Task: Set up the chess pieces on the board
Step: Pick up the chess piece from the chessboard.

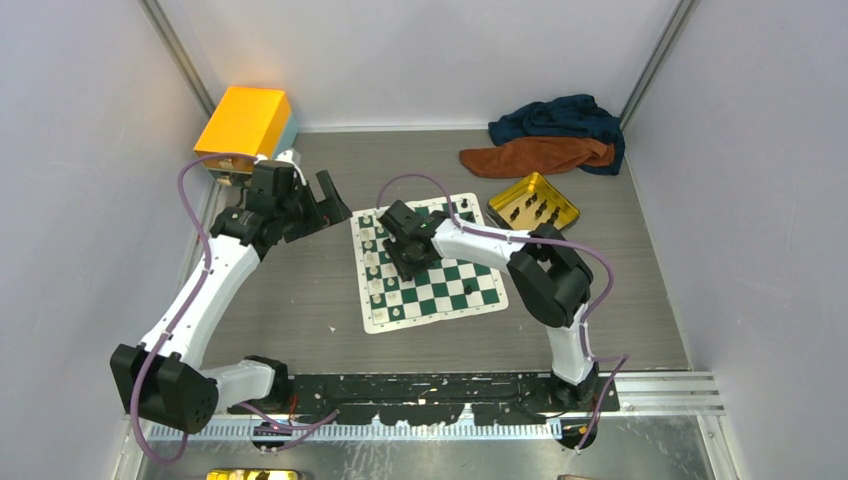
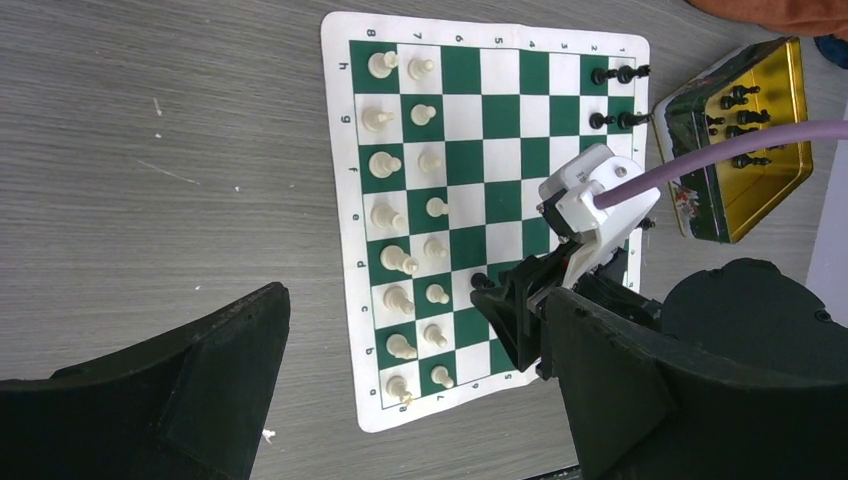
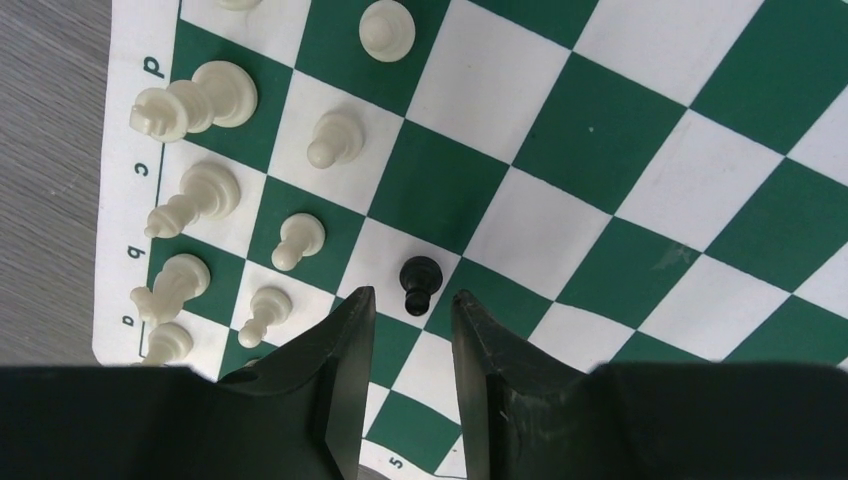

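Observation:
The board lies flat mid-table, green and white checks. Cream-white chess pieces fill two rows along its left side. A few black pieces stand at its far right corner, and more black ones lie in the gold tin. My right gripper hovers low over the board, open, holding nothing. A single black pawn stands upright on a white square just at its fingertips, touching neither. My left gripper hangs wide open above the table left of the board, holding nothing.
The gold tin sits just off the board's far right corner. Orange and dark blue cloths are heaped at the back right. An orange box stands at the back left, behind my left arm. Grey walls close in on the table.

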Available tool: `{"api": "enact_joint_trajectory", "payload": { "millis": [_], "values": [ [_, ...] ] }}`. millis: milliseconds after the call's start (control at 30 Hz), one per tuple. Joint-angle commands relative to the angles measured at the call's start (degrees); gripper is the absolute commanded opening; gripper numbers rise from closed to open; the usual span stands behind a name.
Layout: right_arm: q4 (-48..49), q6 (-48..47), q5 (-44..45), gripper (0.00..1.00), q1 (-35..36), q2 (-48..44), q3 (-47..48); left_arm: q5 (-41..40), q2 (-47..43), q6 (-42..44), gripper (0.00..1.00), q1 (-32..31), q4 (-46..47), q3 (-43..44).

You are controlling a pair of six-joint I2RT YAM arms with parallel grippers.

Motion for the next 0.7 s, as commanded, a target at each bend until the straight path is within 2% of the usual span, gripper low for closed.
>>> {"api": "enact_joint_trajectory", "payload": {
  "millis": [0,167,300,500,667],
  "values": [
    [1.67,0.15,-0.59,0.39,0.23,0.86,3.29,-0.75,-1.45,1.16,1.0,-0.14,0.93,-0.06],
    [1.17,-0.14,-0.58,0.33,0.23,1.74,3.93,-0.94,-1.45,1.19,1.0,-0.14,0.92,-0.32],
    [1.16,-0.33,0.04,0.24,0.13,1.55,3.75,-0.99,-1.23,1.25,1.0,-0.14,1.08,-0.24],
    [0.79,-0.79,1.52,0.03,0.1,0.3,3.63,-0.75,-0.84,1.14,1.0,-0.14,1.2,0.24],
    [-0.26,-0.85,3.22,0.01,0.13,-2.05,4.24,-1.48,-1.0,1.3,1.0,-0.14,0.97,0.68]
  ]
}}
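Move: Just under the right fingertips and almost between them stands the black pawn: about 1 cm ahead, 1 cm to the left and 2 cm down. All at about that depth, one white pawn stands some 4 cm to this hand's left, level with it, another 5 cm left and 3 cm ahead, and a third 4 cm left and 3 cm back. From the left hand the black pawn lies about 16 cm right, 4 cm back and 20 cm below. Easing the last bit, under 1 cm, down with a slight shift left and forward onto the black pawn, the right hand then nearly stops, its wrist unturned, and shuts its fingers from less than half open to almost closed. The pads come to pinch the pawn from both sides near its top. ##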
